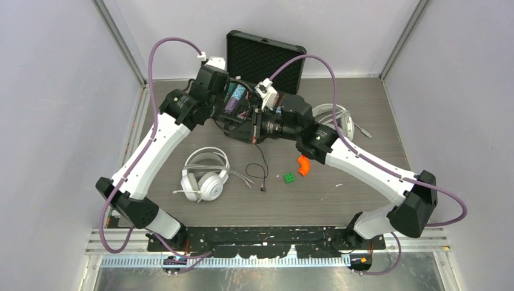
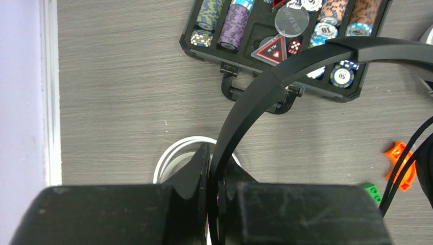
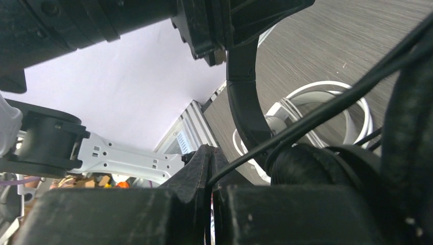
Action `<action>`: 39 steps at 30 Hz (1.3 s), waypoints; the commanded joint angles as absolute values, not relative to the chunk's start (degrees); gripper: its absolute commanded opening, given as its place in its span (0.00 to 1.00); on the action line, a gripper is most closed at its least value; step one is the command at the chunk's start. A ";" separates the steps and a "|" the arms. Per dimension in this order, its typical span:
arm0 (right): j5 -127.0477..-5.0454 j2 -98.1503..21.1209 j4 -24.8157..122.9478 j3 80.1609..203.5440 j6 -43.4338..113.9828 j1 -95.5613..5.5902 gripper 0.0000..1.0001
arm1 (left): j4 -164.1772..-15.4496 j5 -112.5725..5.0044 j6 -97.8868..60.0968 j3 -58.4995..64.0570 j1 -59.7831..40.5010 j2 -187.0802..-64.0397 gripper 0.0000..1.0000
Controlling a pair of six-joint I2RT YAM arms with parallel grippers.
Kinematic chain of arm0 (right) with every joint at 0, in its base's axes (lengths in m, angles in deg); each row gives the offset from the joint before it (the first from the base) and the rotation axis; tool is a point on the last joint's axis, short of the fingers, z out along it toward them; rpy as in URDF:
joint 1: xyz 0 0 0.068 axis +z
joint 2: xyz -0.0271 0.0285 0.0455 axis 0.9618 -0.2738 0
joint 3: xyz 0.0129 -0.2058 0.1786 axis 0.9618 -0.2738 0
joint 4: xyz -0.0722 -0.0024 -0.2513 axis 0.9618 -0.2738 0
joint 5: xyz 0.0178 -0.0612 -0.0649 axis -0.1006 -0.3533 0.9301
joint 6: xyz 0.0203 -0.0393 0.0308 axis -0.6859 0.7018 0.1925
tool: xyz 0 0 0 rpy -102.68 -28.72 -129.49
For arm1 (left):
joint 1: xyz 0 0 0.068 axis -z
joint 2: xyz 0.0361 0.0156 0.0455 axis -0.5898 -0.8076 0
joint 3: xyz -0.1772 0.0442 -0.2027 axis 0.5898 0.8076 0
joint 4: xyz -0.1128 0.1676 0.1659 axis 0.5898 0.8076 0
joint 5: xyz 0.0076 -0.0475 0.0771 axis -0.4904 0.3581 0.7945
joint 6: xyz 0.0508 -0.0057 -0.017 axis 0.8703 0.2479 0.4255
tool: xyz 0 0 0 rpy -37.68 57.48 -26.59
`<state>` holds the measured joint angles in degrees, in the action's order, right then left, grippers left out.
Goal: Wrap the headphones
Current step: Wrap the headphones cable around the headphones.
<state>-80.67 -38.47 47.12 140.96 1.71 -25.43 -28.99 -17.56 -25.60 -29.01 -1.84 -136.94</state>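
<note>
The black headphones (image 1: 233, 134) hang in the air between both arms, above the table's middle back. My left gripper (image 2: 217, 173) is shut on their black headband (image 2: 286, 71). My right gripper (image 3: 212, 163) is shut on their thin black cable (image 3: 306, 122), close beside a black ear cup (image 3: 316, 163). The cable's loose end trails down to the table (image 1: 262, 176). One white pair of headphones (image 1: 205, 176) lies front left, also under the left gripper as white headphones (image 2: 176, 153). Another white pair (image 1: 336, 118) lies back right.
An open black case of poker chips (image 2: 286, 30) sits under the arms, its lid (image 1: 263, 51) upright at the back wall. An orange curved piece (image 1: 303, 165) and a green brick (image 1: 290, 177) lie mid-table. Grey walls enclose the table on three sides.
</note>
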 commanded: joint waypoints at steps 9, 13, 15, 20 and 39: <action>-75.50 -29.69 49.32 134.97 14.03 -23.59 0.10 | -38.25 -16.72 -37.39 -32.94 -1.93 -135.28 0.00; -73.88 -28.78 50.89 132.60 16.44 -23.58 0.10 | -39.34 -18.46 -40.29 -32.74 -1.87 -134.65 0.00; -72.55 -28.44 51.41 131.75 17.44 -23.55 0.10 | -40.38 -19.59 -41.53 -32.33 -1.91 -134.14 0.00; -69.44 -26.59 56.10 127.76 20.29 -23.33 0.10 | -41.04 -20.66 -42.74 -33.42 -1.89 -133.71 0.00; -68.71 -26.92 84.05 110.90 27.59 -22.55 0.15 | -47.10 -29.37 -50.46 -29.64 -1.87 -129.52 0.00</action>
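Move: The black headphones hang from the left fingers by the headband, their middle about 5 cm to the right of that hand, 1 cm back and 4 cm below. From the right hand, already pinching the cable, they lie some 6 cm ahead, 3 cm to the right and about level. Of the neighbours on the table, roughly 27 cm below, the white headphones sit 5 cm back and 12 cm left of the right hand, and the chip case 20 cm ahead and 5 cm right. Keep the cable pinched in the right fingers and draw it down and to the right, away from the black headphones, about 5 cm each way, rolling that wrist nearly 30 degrees so its forward side lifts. Meanwhile raise the left hand with its hold on the headband, shifting it right as well, and roll it nearly 30 degrees, left side down. ##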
